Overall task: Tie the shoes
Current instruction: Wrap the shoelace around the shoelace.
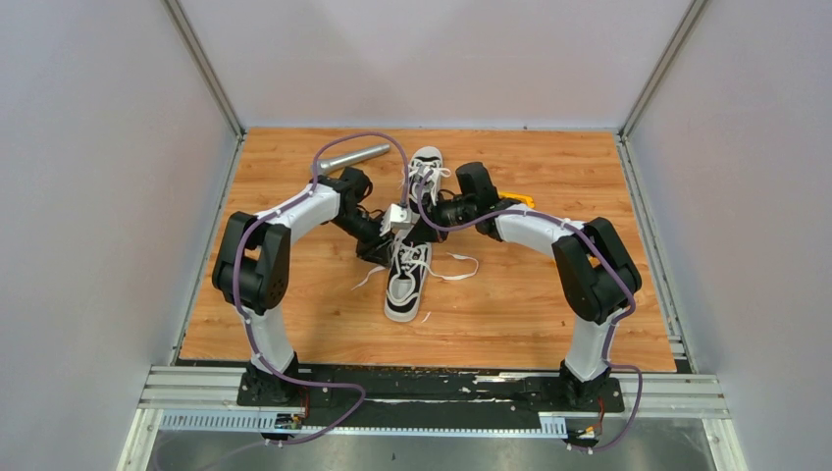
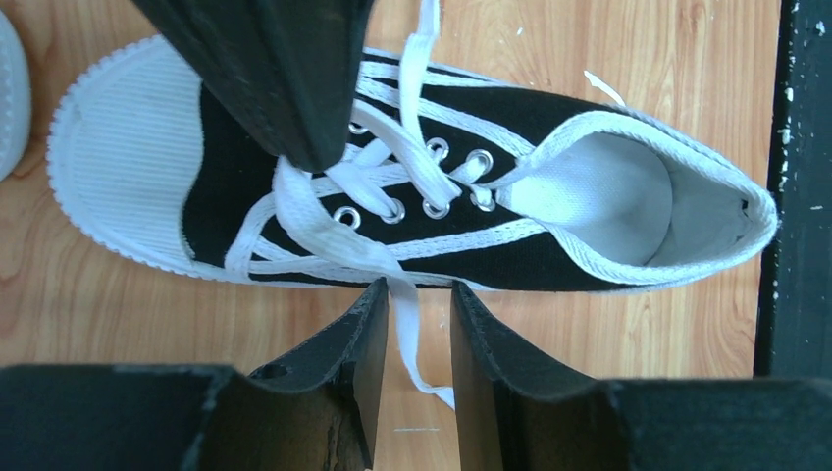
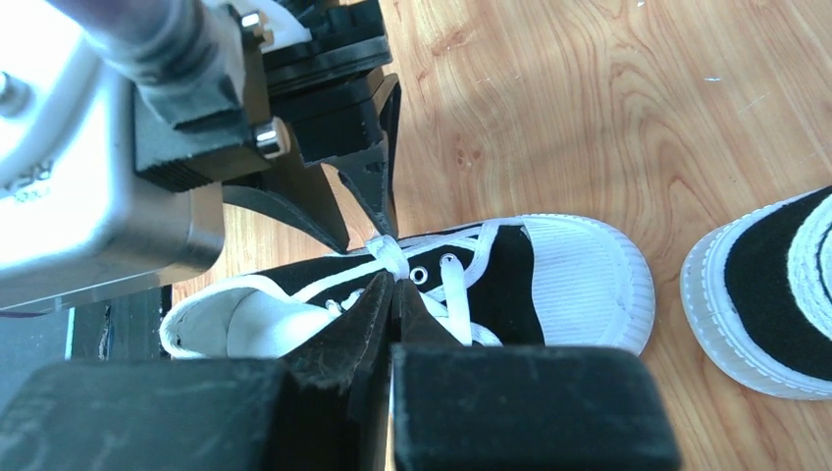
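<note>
The near shoe (image 1: 405, 287) (image 2: 549, 118) (image 3: 510, 265) lies flat, black canvas with a white toe cap and an unfastened white lace (image 2: 402, 314). My left gripper (image 2: 420, 289) is open at the shoe's side. One lace strand hangs in the gap between its fingers, brushing one finger. From the opposite side my right gripper (image 3: 394, 285) is shut on the lace where the strands cross over the eyelets; its finger (image 2: 285, 88) shows in the left wrist view. The other shoe (image 1: 425, 172) (image 3: 775, 294) lies just beyond the toe.
A metal cylinder (image 1: 353, 157) lies at the back left of the wooden table (image 1: 549, 314). Loose lace ends (image 1: 456, 265) trail on the wood beside the near shoe. Grey walls close in three sides.
</note>
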### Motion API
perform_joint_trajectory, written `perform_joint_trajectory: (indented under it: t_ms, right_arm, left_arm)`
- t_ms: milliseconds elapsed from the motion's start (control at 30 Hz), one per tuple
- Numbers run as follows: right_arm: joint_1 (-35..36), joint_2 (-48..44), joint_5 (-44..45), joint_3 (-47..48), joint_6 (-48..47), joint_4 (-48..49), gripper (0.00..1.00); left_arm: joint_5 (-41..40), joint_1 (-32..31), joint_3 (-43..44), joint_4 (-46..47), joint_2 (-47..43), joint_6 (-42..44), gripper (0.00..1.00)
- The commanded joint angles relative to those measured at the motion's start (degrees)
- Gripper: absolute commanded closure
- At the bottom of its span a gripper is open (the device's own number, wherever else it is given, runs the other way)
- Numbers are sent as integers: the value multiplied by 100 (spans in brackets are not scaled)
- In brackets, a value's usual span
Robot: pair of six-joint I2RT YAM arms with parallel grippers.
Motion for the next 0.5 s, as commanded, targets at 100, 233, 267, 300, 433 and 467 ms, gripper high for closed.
perform_joint_trajectory:
  t_ms: [100,233,267,300,433,467]
  right_arm:
    - [-42,77,-159,88,120,373,98]
    - [-44,60,-151,59,80,376,98]
    - [-40,46,-155,47,54,369,98]
    - [-39,24,-159,30,9,348,97]
    - [-50,-170,-323,-58,-559,36,93]
    - [-57,-249,-393,-75,-893,-124,91]
  left_arm:
    - [15,-87,47,-162,7,-30,76]
    - [-103,-89,-14,187,-84,-451,95]
    - [-136,-89,-54,335,-112,-624,99]
    - [-216,-89,-69,445,-188,-688,100]
    - [-540,-31,-176,641,-517,-1036,100]
    - [-579,33,-165,614,-575,-1089,100]
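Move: The shoelace strand hanging from the right fingers passes right at the left fingertips, about 1 cm ahead of the hand point. From the left hand, the near shoe's middle is some 5 cm to the right, 2 cm back and 5 cm lower, and the other shoe roughly 21 cm ahead and 9 cm right. From the right hand, the strand's catching spot lies about 4 cm left, 2 cm back and 3 cm below. Left fingers close fully on the shoelace, staying within about 1 cm; the right hand keeps its pinch. ##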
